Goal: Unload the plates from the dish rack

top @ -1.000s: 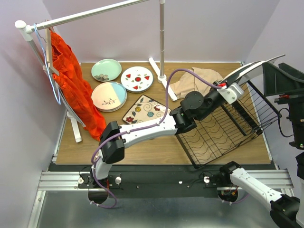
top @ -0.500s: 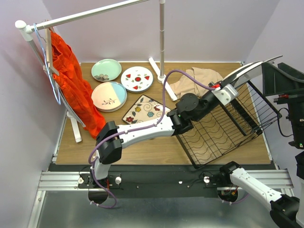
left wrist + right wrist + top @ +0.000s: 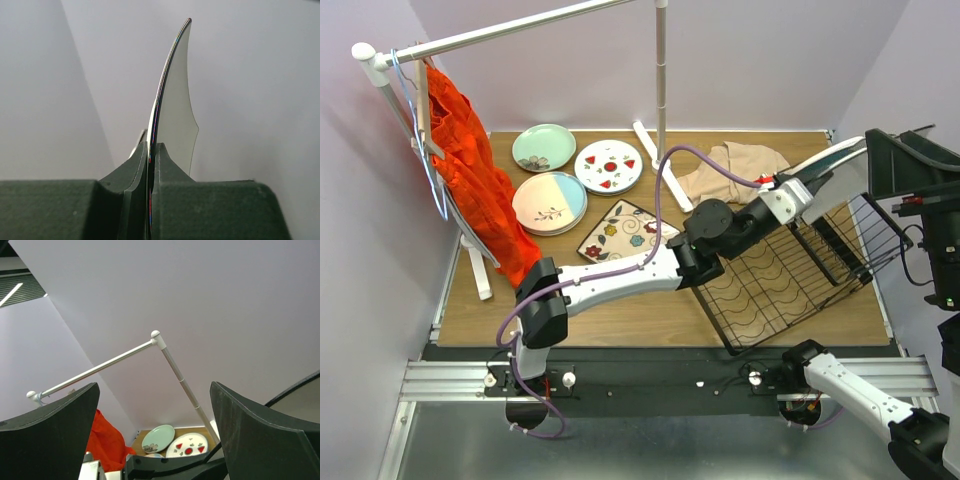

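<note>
My left gripper (image 3: 798,192) is shut on the edge of a pale plate (image 3: 835,160) with a dark rim, held up above the black wire dish rack (image 3: 775,285). In the left wrist view this plate (image 3: 175,110) stands edge-on, pinched between the fingers (image 3: 170,167) of the left gripper (image 3: 151,165). Four more plates lie on the table at the left: pale green (image 3: 544,147), red-spotted (image 3: 608,166), pink-and-blue (image 3: 549,202) and a square floral one (image 3: 625,232). My right gripper (image 3: 908,165) hangs high at the right, open and empty (image 3: 155,440).
A beige cloth (image 3: 735,165) lies behind the rack. A white clothes rail (image 3: 660,80) stands at the back, with an orange garment (image 3: 470,170) hanging at the left. The rack's upright wire side (image 3: 880,235) is by the right wall.
My left gripper has kept the held plate nearly in place in the top view. The right arm has stayed put.
</note>
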{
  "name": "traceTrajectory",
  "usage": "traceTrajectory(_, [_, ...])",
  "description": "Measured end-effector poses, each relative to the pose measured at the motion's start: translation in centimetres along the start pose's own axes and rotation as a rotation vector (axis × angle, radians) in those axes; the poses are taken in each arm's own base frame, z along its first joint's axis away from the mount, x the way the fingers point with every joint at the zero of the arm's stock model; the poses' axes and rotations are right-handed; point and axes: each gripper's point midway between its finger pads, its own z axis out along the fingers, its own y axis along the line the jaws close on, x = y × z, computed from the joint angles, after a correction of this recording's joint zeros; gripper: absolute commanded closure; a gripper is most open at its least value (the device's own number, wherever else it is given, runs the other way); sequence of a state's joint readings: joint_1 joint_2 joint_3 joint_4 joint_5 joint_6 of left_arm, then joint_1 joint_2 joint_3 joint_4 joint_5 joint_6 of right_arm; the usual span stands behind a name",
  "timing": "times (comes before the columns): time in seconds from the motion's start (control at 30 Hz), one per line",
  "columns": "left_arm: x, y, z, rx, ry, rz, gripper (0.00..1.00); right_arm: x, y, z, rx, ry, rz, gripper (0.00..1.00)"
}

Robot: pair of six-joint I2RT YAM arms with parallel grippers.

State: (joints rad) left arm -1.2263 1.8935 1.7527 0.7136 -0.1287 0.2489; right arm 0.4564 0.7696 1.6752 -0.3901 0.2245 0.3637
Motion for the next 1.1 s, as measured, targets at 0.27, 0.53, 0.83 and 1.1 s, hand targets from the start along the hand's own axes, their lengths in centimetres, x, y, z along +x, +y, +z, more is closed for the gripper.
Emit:
traceTrajectory(0.27, [-2.0,-3.0,-0.3,0.085,-0.037,-0.112,1.00,0.2,0.0,0.2,0.002,0.004,-0.003,0.00])
traceTrajectory(0.53, [-1.9,-2.5,-1.8,0.084,-0.008,-0.155,1.00,0.7,-0.2,0.3,0.005,0.016,-0.005,0.00])
traceTrajectory(0.83, [-1.5,-2.2,-4.8,0.074,0.043,-0.256,1.00,1.7,-0.4,0.4,0.006,0.037,-0.008,0.00])
traceTrajectory(1.1, [-1.9,1.3,-7.7,-0.004,0.080,-0.368,1.00,3.0,0.0,0.6,-0.027,0.075,-0.010,0.00])
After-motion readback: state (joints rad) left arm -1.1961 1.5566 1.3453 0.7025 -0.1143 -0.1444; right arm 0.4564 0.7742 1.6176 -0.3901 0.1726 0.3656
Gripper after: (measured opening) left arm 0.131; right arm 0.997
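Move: The left hand, still holding the square plate by its edge, has the flower plate about 31 cm to its left, 15 ahead and 45 below; the strawberry plate lies some 20 cm beyond that one and 7 left of it, and the dish rack's middle about 10 ahead of the hand, 13 right and 40 below. From the wide-open right hand, the held plate's middle is roughly 12 cm ahead, 7 right and 7 below. The left hand keeps its grip on the square plate's edge, first draws back about 4 cm with a slight rise, then swings left about 7 cm and sinks, away from the rack and towards the flower plate's side, its upward-slanting fingers tipping some 20 degrees nearer to level and a little clockwise. The right hand, still wide open, eases down, left and forward about 3 cm near the plate's far edge, closing on nothing. ##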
